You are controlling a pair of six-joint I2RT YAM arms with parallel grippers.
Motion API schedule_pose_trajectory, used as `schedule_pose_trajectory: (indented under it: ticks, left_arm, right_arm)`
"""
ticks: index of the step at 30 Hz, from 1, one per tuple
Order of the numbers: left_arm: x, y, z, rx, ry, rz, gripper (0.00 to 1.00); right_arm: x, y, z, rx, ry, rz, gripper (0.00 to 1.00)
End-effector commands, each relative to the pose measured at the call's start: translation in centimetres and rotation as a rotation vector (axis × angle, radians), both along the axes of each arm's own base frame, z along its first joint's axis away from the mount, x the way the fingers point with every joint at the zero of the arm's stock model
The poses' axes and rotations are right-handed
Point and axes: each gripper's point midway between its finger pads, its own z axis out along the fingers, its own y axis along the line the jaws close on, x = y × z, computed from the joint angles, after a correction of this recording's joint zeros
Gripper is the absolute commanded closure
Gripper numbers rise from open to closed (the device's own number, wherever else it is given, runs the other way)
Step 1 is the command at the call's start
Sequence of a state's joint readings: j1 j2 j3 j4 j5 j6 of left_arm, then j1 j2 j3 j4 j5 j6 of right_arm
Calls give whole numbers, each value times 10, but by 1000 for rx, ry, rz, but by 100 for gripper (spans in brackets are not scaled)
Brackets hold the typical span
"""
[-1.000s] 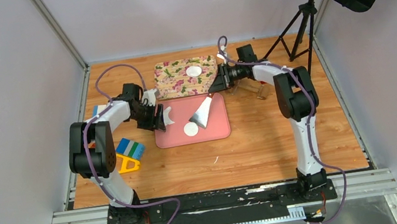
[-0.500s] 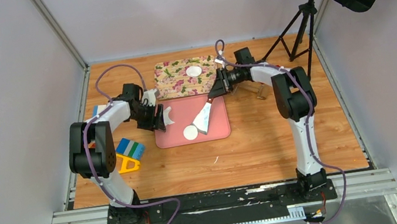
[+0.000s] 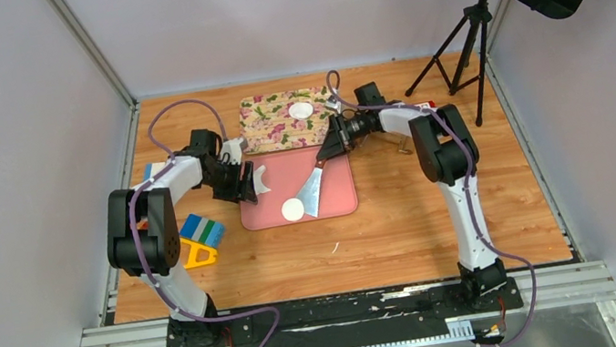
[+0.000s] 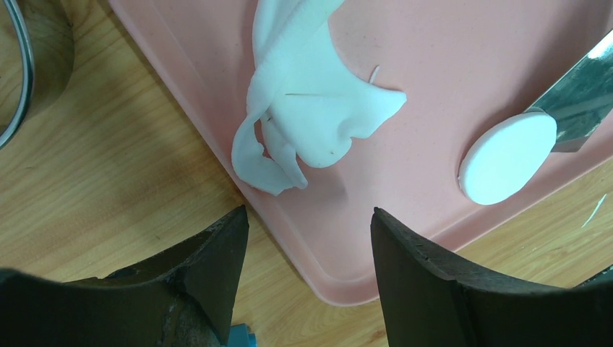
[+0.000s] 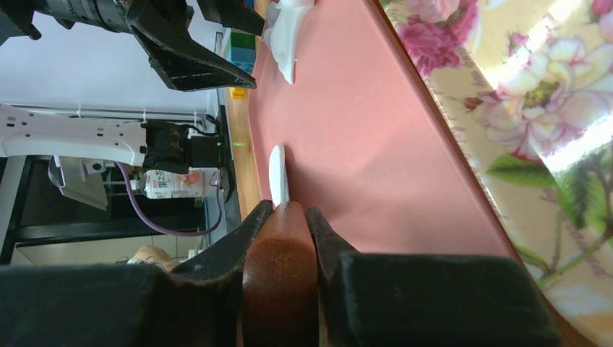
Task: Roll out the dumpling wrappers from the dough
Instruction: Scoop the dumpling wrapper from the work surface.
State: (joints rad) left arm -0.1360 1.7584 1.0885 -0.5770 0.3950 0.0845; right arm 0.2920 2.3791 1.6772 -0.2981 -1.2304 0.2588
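A round white dumpling wrapper (image 3: 292,209) lies near the front of the pink board (image 3: 335,192). The metal blade of a spatula (image 3: 311,192) touches its right edge. My right gripper (image 3: 335,144) is shut on the spatula's brown wooden handle (image 5: 280,267); in the right wrist view the wrapper (image 5: 277,173) shows edge-on just past the handle. Ragged dough scraps (image 4: 311,116) lie curled at the board's left edge. My left gripper (image 4: 311,224) hovers open just short of them, holding nothing. A second wrapper (image 3: 301,110) rests on the floral tray (image 3: 265,129).
A metal ring cutter (image 4: 18,87) sits on the wood left of the board. Coloured toy blocks (image 3: 201,231) lie by the left arm. A tripod stand (image 3: 461,49) occupies the back right corner. A small white sliver (image 3: 335,248) lies in front of the board.
The right arm has swung the spatula blade left and toward the near edge, sliding the round wrapper a little that way. The left arm has not moved.
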Motion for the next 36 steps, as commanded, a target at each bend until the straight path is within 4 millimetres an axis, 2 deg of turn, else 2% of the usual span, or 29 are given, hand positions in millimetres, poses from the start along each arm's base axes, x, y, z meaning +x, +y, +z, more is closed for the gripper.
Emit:
schedule_pose_trajectory:
  ticks: [1, 10, 21, 27, 36]
  left_arm:
    - [-1, -6, -1, -18, -1, -17, 30]
    - [-3, -7, -2, -20, 3, -22, 30]
    - [-4, -9, -5, -21, 12, -28, 30]
    - [-2, -9, -1, -25, 3, -36, 29]
    - [0, -9, 10, -28, -31, -51, 28]
  right_arm:
    - [24, 14, -20, -37, -178, -18, 100]
    - [21, 43, -9, 18, -198, 50, 100]
    - [32, 60, -4, 60, -177, 55, 100]
    - [25, 62, -9, 80, -98, 66, 100]
    - [27, 57, 1, 171, -6, 21, 100]
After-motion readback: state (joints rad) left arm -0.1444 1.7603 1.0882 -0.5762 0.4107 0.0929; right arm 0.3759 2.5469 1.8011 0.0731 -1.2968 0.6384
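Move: The dumpling wrapper lies in the pink tray some 10 cm left of the right hand, 10 cm back and 5 cm lower, with the blade of the spatula held by that hand already at its edge. Level with that hand, about 17 cm left, is the dough offcut; the flowered board's middle is some 15 cm ahead and 7 cm left. From the left hand the wrapper is roughly 11 cm right, 4 cm back. Keeping its grip on the wooden handle, the right hand carries the spatula about 5 cm to the left and only slightly forward across the pink tray, rising barely a centimetre midway and sinking again, so the blade keeps bearing on the wrapper's edge and works farther beneath it. The leftward run is nearly done well before the end; after that the hand creeps on and eases down a little, while the wrist turns some 5 degrees, the fingers coming a bit nearer to level. ##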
